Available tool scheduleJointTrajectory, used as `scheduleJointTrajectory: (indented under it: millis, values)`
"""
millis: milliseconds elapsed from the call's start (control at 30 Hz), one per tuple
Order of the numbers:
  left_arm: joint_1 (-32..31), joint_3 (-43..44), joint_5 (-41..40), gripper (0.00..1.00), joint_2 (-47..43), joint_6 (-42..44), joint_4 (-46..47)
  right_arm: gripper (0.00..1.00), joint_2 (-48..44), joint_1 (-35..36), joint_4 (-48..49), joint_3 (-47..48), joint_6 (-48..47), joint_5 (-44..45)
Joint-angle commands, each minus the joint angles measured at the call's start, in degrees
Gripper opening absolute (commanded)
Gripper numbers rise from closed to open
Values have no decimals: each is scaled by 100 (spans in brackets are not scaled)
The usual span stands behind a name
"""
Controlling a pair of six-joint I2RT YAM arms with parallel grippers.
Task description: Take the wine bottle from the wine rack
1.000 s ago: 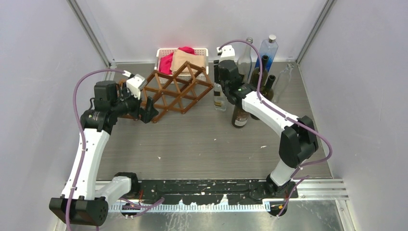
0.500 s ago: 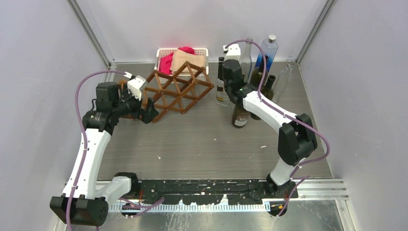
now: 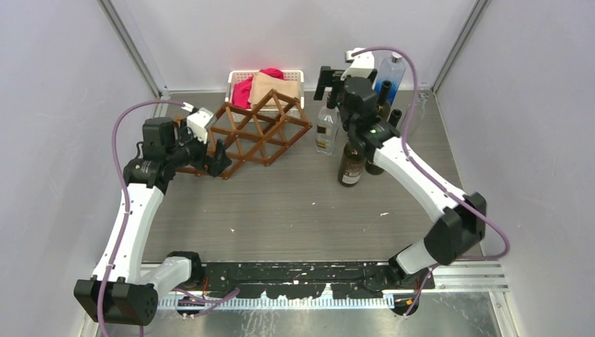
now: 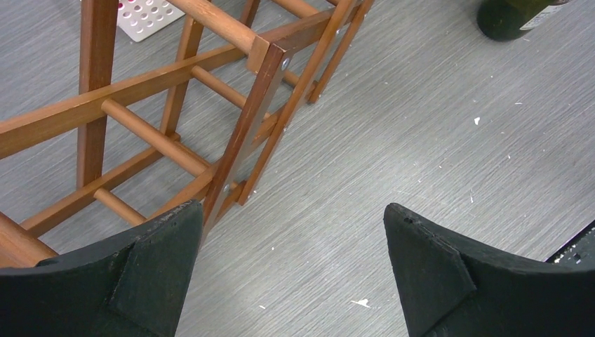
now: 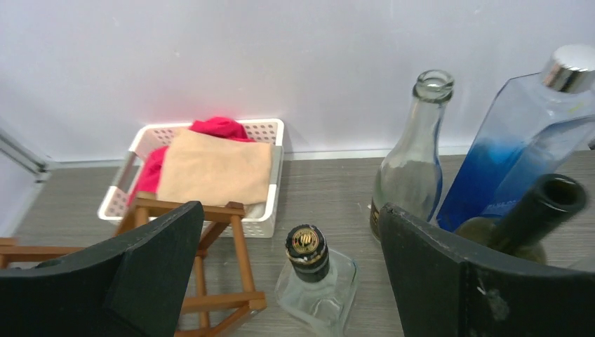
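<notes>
The brown wooden wine rack stands tilted at the back left of the table, and its visible cells hold no bottle. It also shows in the left wrist view and the right wrist view. A clear wine bottle with a black cap stands upright on the table just right of the rack. My right gripper is open and empty above this bottle, its fingers apart from the cap. My left gripper is open and empty at the rack's front left corner.
A white basket of red and tan cloths stands behind the rack. A brown bottle stands by the clear one. A clear glass bottle, a blue bottle and a dark green bottle cluster at the back right.
My right gripper has risen up and back to the right from the clear bottle's neck, which stays standing on the table. The left arm has barely moved.
</notes>
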Motion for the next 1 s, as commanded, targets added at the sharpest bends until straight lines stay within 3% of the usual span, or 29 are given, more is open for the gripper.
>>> scheduleJointTrajectory:
  millis: [0,300,500,633,767,967]
  values:
    - [32,-100,-95,100,-31,61,413,100,-1167,35,-654,260,482,-125]
    - [25,-695,-100,100,-135,167,724,100,-4111,43,-2337,-1910,1334,232]
    - [29,-1239,-49,100,-252,85,1105,100,-5396,36,-2867,-3350,1901,798]
    - [32,-1691,-117,100,-213,123,1472,100,-5477,36,-2884,-4262,2341,1764]
    - [36,-2120,-226,100,-30,196,1892,100,-4867,33,-2818,-4627,2833,2880]
    - [35,-2663,-281,100,273,231,2582,100,-4373,-170,-1403,-5303,2561,2989]
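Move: The clear square bottle, just let go, stands about 3 cm ahead of the right hand and 1 cm to its left, its middle some 18 cm below. At similar height, the brown-label bottle is 9 cm back and 7 cm right of the hand, the dark labelled bottle 4 cm back and 15 cm right. The square bottle lies roughly 19 cm ahead of the left hand, 31 cm right and 8 cm below; the rack's middle is 14 cm ahead, 5 cm right, 10 cm below. Already clear of the square bottle with its fingers open, the right hand sweeps back about 20 cm and some 18 cm right, first rising about 8 cm to pass over the brown-label bottle, then dropping well below its starting height on the near side of the bottles while it tips down and turns some 30 degrees clockwise. The left hand, open and empty, sinks about 14 cm beside the near side of the rack, its fingers tipping a little further down. ##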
